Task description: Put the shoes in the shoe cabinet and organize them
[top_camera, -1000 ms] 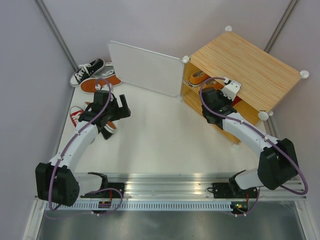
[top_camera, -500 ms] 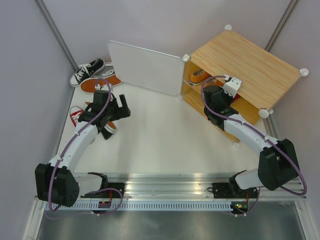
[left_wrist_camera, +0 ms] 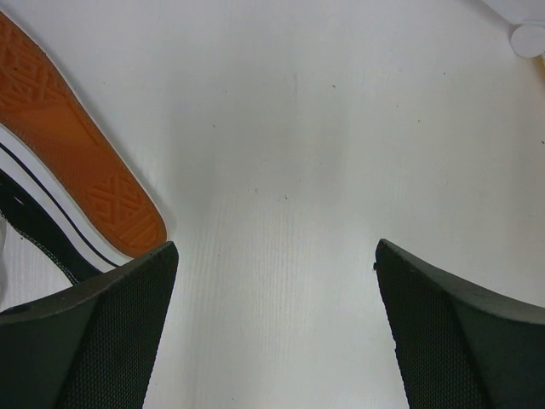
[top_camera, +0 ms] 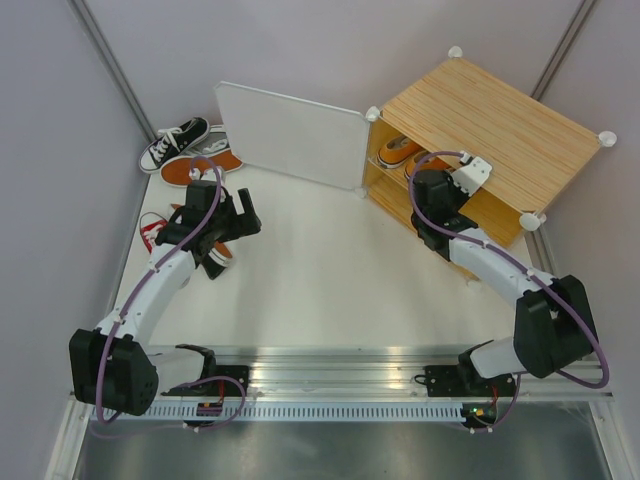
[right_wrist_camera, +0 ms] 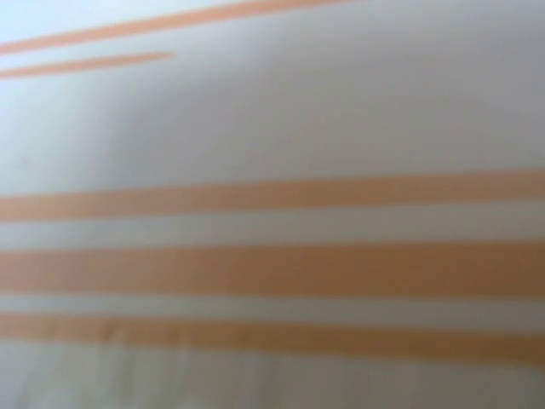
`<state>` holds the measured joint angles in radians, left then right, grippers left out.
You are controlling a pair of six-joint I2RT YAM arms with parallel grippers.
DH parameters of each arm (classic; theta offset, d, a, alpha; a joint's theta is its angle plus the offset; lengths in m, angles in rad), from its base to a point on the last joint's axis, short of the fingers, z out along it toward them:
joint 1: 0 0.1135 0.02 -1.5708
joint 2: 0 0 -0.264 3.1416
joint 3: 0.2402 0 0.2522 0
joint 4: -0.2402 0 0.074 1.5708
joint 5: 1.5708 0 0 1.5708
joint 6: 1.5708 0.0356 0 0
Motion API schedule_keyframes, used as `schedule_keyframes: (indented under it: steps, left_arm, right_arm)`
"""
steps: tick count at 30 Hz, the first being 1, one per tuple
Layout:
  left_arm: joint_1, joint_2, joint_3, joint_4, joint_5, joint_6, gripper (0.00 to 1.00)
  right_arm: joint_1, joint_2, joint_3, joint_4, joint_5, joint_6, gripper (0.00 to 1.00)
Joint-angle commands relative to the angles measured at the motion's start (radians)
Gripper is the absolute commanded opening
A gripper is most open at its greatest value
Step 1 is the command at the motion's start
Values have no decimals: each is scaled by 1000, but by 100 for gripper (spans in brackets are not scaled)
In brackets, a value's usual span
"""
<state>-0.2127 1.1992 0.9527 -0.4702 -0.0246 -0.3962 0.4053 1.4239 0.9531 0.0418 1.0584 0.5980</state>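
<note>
The shoe cabinet (top_camera: 495, 125) stands at the back right with its frosted door (top_camera: 290, 135) swung open. Two orange shoes (top_camera: 398, 150) sit side by side on its upper shelf. My right gripper (top_camera: 452, 178) reaches into that shelf, its fingertips hidden under the wood top. The right wrist view is only a blur of orange and white stripes, with no fingers showing. My left gripper (left_wrist_camera: 272, 328) is open and empty above bare table, beside a black shoe (left_wrist_camera: 60, 187) lying on its side, orange sole facing me. That black shoe (top_camera: 217, 257) lies under the left wrist.
More shoes lie at the back left: a black one (top_camera: 175, 142), a grey one (top_camera: 216, 141), an orange one (top_camera: 200, 168) and a red one (top_camera: 152, 230) by the left wall. A cabinet corner knob (left_wrist_camera: 528, 38) shows at the upper right of the left wrist view.
My right gripper has pushed further into the upper shelf. A second orange shoe now shows beside the first, and the cabinet has shifted slightly. The left arm has not moved.
</note>
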Motion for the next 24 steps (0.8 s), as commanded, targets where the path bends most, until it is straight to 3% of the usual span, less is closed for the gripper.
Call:
schedule_keyframes:
  steps: [1,8,11,12,18,24]
  left_arm:
    - [1,-26,31,5,-3,-24,100]
    - [1,-29,29,7,0,-24,100]
    - [1,-29,29,7,0,-24,100]
    - [1,-30,29,5,0,-26,100]
    - [1,-27,31,7,0,-24,100]
    - [1,-23,31,5,-1,-24,100]
  right_arm:
    - [7,-14,-23,205,-182,52,1]
    - [-16,-25,-42,208,-219,128,1]
    - [-19,-20,-22,158,-215,129,15]
    - [-19,-23,-20,145,-212,132,27]
    - [-19,-51,-2,55,-261,112,65]
    - [-16,-75,48,-77,-294,112,83]
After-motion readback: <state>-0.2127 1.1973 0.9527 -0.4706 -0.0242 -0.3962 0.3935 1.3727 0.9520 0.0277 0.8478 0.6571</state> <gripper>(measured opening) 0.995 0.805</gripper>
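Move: My right hand is at the upper shelf under the cabinet roof, with nearly shut fingers on the red shoe, whose middle lies about 4 cm ahead, 3 cm to the right and 3 cm lower. The nearer orange shoe is some 9 cm to this hand's left and 3 cm ahead, the farther orange one about 14 cm left and 7 cm ahead, both slightly lower. From my left hand, the red shoe is roughly 50 cm right and 11 cm ahead. With my right hand I ease the red shoe barely 1 cm farther into the upper shelf, then open my nearly shut fingers most of the way to let go of it. As they spread, I shift the hand about 3 cm left, towards the nearer orange shoe, turning the wrist some 10 degrees counter-clockwise and rolling its left side up a little. ##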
